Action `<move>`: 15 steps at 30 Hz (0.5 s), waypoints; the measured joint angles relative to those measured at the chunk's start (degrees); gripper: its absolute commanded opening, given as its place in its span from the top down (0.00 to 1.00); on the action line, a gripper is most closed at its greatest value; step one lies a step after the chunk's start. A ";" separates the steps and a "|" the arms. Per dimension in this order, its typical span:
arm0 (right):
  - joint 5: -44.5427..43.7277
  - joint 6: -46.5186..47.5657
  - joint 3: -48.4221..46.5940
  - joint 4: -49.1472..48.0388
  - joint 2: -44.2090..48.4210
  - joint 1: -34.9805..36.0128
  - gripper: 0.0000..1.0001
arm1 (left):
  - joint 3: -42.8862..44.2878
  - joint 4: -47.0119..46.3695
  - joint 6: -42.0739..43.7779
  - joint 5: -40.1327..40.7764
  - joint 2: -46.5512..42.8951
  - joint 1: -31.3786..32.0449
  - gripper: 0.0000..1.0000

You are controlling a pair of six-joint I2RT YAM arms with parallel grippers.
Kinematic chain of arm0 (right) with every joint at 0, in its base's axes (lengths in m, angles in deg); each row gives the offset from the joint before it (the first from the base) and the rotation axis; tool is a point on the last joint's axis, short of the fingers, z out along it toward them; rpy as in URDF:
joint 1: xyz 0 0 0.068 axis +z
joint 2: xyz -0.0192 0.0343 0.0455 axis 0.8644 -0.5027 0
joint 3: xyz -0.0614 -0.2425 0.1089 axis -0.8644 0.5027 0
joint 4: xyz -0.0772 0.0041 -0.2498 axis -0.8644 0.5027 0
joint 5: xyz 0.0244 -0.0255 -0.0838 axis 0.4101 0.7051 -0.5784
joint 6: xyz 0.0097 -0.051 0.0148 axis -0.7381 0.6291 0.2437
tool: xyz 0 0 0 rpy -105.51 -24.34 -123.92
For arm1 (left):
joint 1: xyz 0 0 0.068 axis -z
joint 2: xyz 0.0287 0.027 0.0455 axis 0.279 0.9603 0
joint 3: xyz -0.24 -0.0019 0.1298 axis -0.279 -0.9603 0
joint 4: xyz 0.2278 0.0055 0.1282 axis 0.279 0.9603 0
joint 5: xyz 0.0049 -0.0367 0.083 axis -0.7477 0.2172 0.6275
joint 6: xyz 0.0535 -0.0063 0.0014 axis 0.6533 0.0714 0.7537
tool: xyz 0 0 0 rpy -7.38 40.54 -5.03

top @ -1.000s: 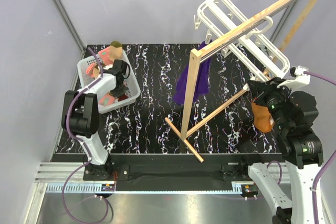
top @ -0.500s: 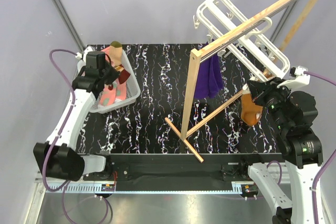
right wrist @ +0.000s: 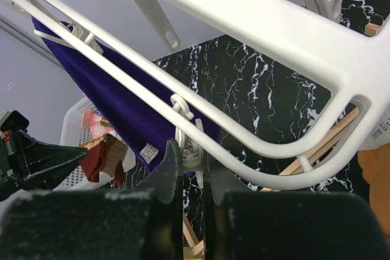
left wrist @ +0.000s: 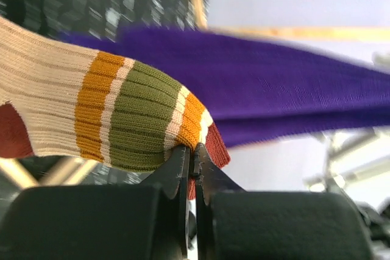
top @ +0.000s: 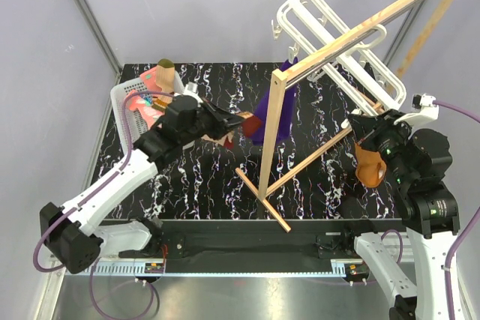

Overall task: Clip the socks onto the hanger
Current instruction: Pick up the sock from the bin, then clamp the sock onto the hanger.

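My left gripper (top: pixel 234 120) is out over the middle of the table, shut on the cuff of a tan sock (top: pixel 227 139) with orange, olive and brown stripes. In the left wrist view the sock (left wrist: pixel 122 120) hangs leftward from the closed tips (left wrist: pixel 192 153). The white hanger (top: pixel 337 43) hangs tilted from the wooden rail. My right gripper (right wrist: pixel 192 150) is shut on one of its small white clips (right wrist: pixel 190 144), under the frame (right wrist: pixel 274 35). The held sock (right wrist: pixel 100 158) also shows at the left of the right wrist view. More socks (top: pixel 152 80) lie in the basket.
A white basket (top: pixel 127 99) sits at the table's back left. The wooden rail stand (top: pixel 271 148) crosses the middle, its foot (top: pixel 262 200) near the front. A purple cloth (top: pixel 262 121) hangs from the hanger, and an orange-brown cloth (top: pixel 369 168) hangs by my right wrist.
My left arm has come away from the basket and swung right toward the purple cloth, carrying the tan sock. The hanger and purple cloth have shifted slightly. The right arm has stayed almost still.
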 measured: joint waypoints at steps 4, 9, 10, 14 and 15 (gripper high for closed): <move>0.94 -1.07 0.00 -0.24 -0.55 0.00 1.00 | 1.22 -3.63 -3.13 1.57 1.79 6.67 1.00; 1.64 -2.36 0.07 -0.50 -1.16 0.00 1.00 | 1.84 -10.60 -7.50 3.56 5.40 13.42 1.00; 1.88 -2.71 0.11 -0.63 -1.18 0.00 1.00 | 1.84 -12.09 -8.31 3.82 6.19 14.38 1.00; 3.37 -4.35 0.70 -1.44 -1.18 0.00 1.00 | 1.84 -16.85 -10.23 4.31 9.14 16.92 1.00; 3.67 -4.70 0.94 -1.75 -1.22 0.00 1.00 | 1.84 -17.77 -10.51 4.46 9.75 17.35 1.00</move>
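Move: The left hand already holds the striped sock by its cuff; the free clip it is heading for, pinched in the right fingers on the hanger's near rail, is about 25 cm to its right, some 4 cm nearer the base and 7 cm higher. The purple sock hangs roughly 9 cm to the right and 5 cm farther out, its middle slightly below the hand; the wooden post stands about 7 cm to the right and 15 cm nearer the base. For the right hand, that clip is right at its fingertips. Fingers still shut on the striped sock's cuff, the left hand carries it about 12 cm to the right and some 4 cm back towards the clip, rising a little, going behind the wooden post and close by the near side of the purple sock; it slows on the way while the wrist swings about 10 degrees clockwise and rolls its left side down by roughly as much. The right hand keeps its hold on the hanger at the clip, shifting it only some 1.5 cm left to meet the sock with a slight roll. ##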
